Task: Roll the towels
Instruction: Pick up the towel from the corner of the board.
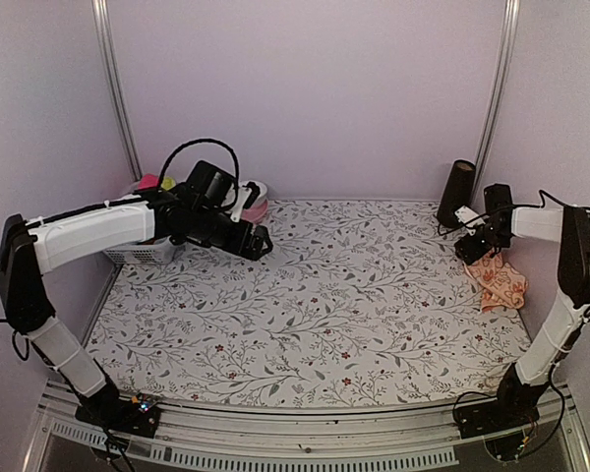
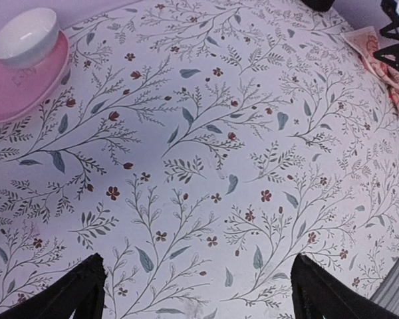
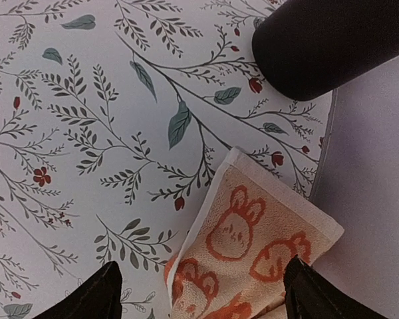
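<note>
One towel [image 1: 500, 280], peach-orange with orange rabbit and carrot prints, lies crumpled at the right edge of the floral table sheet [image 1: 324, 305]. In the right wrist view the towel [image 3: 253, 242] has a white-hemmed corner pointing away, and its right side overlaps the sheet's edge. My right gripper [image 3: 203, 296] hovers open just above it, one fingertip [image 3: 100, 296] over bare sheet and the other at the towel's right side. The right gripper [image 1: 469, 251] sits just left of the towel. My left gripper [image 1: 259, 242] is open at the back left over bare sheet [image 2: 199, 166], holding nothing.
A black cylinder [image 1: 456, 194] stands at the back right, close behind the towel [image 3: 332, 46]. A white bowl [image 2: 26, 33] on a pink plate [image 2: 20, 83] sits at the back left, beside a white basket [image 1: 143, 254]. Walls close in on three sides.
</note>
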### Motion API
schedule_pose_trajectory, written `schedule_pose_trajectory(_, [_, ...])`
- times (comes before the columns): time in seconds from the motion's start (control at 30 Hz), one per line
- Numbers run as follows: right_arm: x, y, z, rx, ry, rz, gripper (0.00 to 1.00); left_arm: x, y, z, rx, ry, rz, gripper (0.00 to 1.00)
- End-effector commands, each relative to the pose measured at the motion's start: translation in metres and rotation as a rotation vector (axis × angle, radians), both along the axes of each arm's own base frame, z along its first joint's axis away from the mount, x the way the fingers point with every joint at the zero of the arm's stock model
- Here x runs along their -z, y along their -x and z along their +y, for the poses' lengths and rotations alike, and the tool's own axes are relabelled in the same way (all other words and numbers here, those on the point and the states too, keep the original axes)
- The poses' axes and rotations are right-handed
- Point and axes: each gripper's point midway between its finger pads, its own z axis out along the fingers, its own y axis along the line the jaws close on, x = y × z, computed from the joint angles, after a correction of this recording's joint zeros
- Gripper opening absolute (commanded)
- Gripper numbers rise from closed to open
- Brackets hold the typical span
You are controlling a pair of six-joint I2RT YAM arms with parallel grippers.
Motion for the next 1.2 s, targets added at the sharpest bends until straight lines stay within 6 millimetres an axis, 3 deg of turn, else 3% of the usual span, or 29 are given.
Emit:
schedule_pose_trajectory(0.0, [0.015, -0.017, -0.007, 0.073, -0.034, 0.020, 0.82, -0.042, 0.019, -0.016, 0.035, 0.074, -0.074, 0.97])
schedule_pose_trajectory(0.13, [0.036, -0.027, -0.008, 0.093, -0.044, 0.070, 0.71, -0.053, 0.036, -0.030, 0.106, 0.067, -0.084, 0.97])
schedule_pose_trajectory(0.37, [0.077, -0.015, -0.005, 0.101, -0.076, 0.180, 0.54, -0.053, 0.049, -0.040, 0.154, 0.095, -0.109, 0.97])
schedule_pose_trajectory(0.53, [0.071, -0.008, -0.013, 0.142, -0.074, 0.170, 0.46, -0.053, 0.048, -0.035, 0.143, 0.091, -0.140, 0.97])
schedule_pose_trajectory(0.77, [0.081, 0.007, -0.038, 0.213, -0.076, 0.196, 0.32, -0.051, 0.052, -0.033, 0.145, 0.114, -0.139, 0.97])
schedule_pose_trajectory(0.83, [0.084, 0.009, -0.040, 0.212, -0.077, 0.205, 0.22, -0.054, 0.052, -0.031, 0.142, 0.121, -0.150, 0.97])
schedule_pose_trajectory(0.9, [0.082, 0.008, -0.031, 0.173, -0.110, 0.207, 0.06, -0.055, 0.052, -0.030, 0.140, 0.124, -0.157, 0.97])
schedule_pose_trajectory(0.93, [0.079, 0.008, -0.023, 0.141, -0.141, 0.213, 0.03, -0.055, 0.052, -0.030, 0.142, 0.126, -0.160, 0.97])
schedule_pose_trajectory(1.07, [0.062, 0.012, 0.017, -0.013, -0.231, 0.222, 0.02, -0.058, 0.049, -0.027, 0.154, 0.126, -0.183, 0.97])
schedule_pose_trajectory(1.17, [0.032, 0.009, 0.068, -0.180, -0.268, 0.198, 0.03, -0.064, 0.049, -0.025, 0.175, 0.122, -0.222, 0.97])
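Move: The towel's middle lies some 4 cm back and 8 cm to the right of my right hand, about 9 cm below it; its left edge runs almost under my fingers. The black cylinder stands roughly 18 cm ahead of that hand and some 2 cm to its right, its middle about at hand height. From my empty left hand the towel is about 57 cm to the right, 2 cm farther out and 17 cm down. I sink my right hand some 8 cm to the towel's left edge, first easing forward a little and then back, while my fingers close from nearly wide open. Down at the cloth I slide about 3 cm right, shut the fingertips to pinch the edge, and come back left, tilting the wrist further down and raising its left side about 10 degrees. My left hand, still open, backs off about 5 cm, rising and drifting right. ##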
